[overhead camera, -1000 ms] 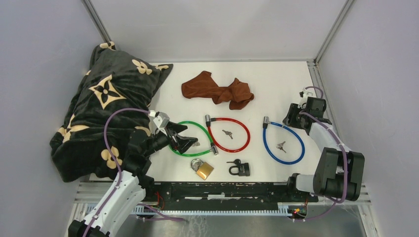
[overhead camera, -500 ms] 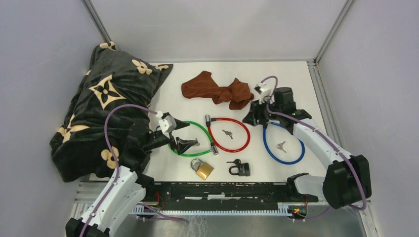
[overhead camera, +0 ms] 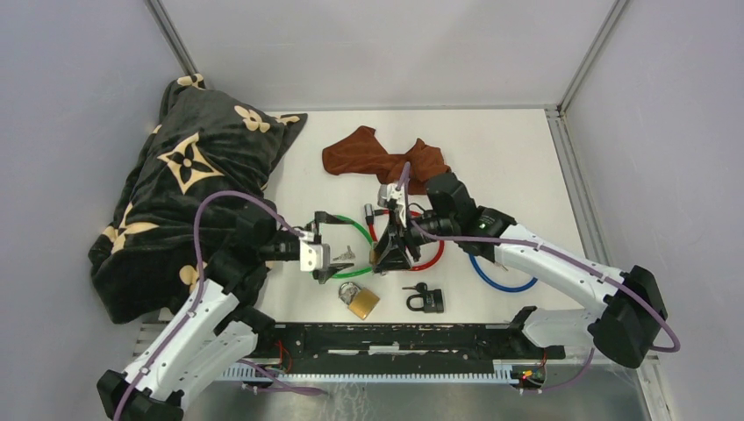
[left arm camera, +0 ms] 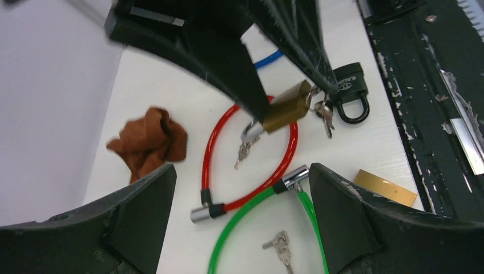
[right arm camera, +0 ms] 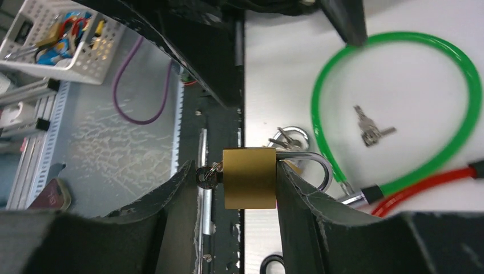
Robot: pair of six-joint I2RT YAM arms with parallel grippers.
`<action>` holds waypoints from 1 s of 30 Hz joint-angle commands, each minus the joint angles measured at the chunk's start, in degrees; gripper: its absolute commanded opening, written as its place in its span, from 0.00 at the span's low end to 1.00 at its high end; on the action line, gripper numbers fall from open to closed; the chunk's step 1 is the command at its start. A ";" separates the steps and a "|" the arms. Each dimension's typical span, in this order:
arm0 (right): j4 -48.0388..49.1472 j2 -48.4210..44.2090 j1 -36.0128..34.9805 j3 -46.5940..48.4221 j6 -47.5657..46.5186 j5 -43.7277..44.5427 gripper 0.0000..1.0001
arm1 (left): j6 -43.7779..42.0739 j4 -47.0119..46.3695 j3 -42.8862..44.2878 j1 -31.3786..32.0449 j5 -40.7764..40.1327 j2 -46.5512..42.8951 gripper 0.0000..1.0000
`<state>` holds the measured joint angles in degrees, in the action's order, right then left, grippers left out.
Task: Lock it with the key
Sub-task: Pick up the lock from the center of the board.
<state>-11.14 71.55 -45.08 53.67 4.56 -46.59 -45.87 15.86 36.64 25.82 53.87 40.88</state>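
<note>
My right gripper [right arm camera: 235, 171] is shut on a brass padlock [right arm camera: 249, 178] and holds it in the air, body upright between the fingers and steel shackle pointing right. A key [right arm camera: 206, 177] on a ring sticks out of the lock's keyhole end, against the left finger. In the top view the right gripper [overhead camera: 390, 250] hangs over the left side of the red cable lock [overhead camera: 430, 259]. My left gripper [overhead camera: 329, 256] stands open just left of it, over the green cable lock [overhead camera: 351, 230]. In the left wrist view the held padlock [left arm camera: 285, 108] shows ahead of the open left gripper [left arm camera: 241, 171].
A second brass padlock [overhead camera: 360, 303] and a black padlock [overhead camera: 425, 300] lie near the front edge. A blue cable lock [overhead camera: 500, 282] lies to the right. Loose keys [left arm camera: 279, 244] rest inside the green loop. A brown cloth [overhead camera: 386, 158] and a patterned black blanket [overhead camera: 193, 175] lie behind and to the left.
The right arm swung from the table's right side to the middle, over the red loop. The left gripper turned toward it.
</note>
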 commanded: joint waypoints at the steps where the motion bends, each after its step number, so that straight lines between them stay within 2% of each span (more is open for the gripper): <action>1: 2.44 0.08 -3.34 3.90 -4.09 -4.13 0.00 | -20.39 11.58 6.02 8.64 -1.24 -0.10 0.89; 5: 1.61 1.85 -5.39 5.67 -5.97 -4.21 0.00 | -25.17 14.16 7.21 15.37 -5.95 0.13 0.86; 10: 1.72 3.32 -6.51 7.27 -5.75 -4.10 0.00 | -29.81 17.05 6.98 17.29 -5.96 0.87 0.83; 13: 1.77 3.75 -6.97 8.01 -5.68 -4.48 0.00 | -31.32 17.09 6.87 18.33 -7.11 1.26 0.76; 18: 1.49 4.63 -7.74 8.92 -5.73 -4.40 0.00 | -35.90 17.09 6.69 19.14 -9.74 2.19 0.57; 30: 1.81 5.12 -8.68 9.64 -5.51 -4.64 0.00 | -45.41 17.09 5.41 19.96 -12.91 2.82 0.38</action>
<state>-11.97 76.90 -52.77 59.77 -0.36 -49.01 -85.47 32.93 42.02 45.52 43.33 43.20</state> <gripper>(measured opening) 0.517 0.404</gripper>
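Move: The small brass lock sits in my right fingers, about 8 cm to the right of my left hand point, 2 cm back and 2 cm lower. From my right hand, the waiting left fingers are thus 8 cm left, 2 cm ahead and 2 cm up. Some 18 cm below the left hand lie the big brass padlock, 4 cm back and 3 cm right, and the black padlock, 4 cm back and 17 cm right. I bring my open left hand back about 5 cm and 3 cm to the right onto the small lock, rolling it roughly 30 degrees and swinging its fingers clockwise and a little down, then close them more than halfway to straddle the lock. My right hand keeps its grip and carries the lock back and left, some 3.5 cm each way, to meet them. ##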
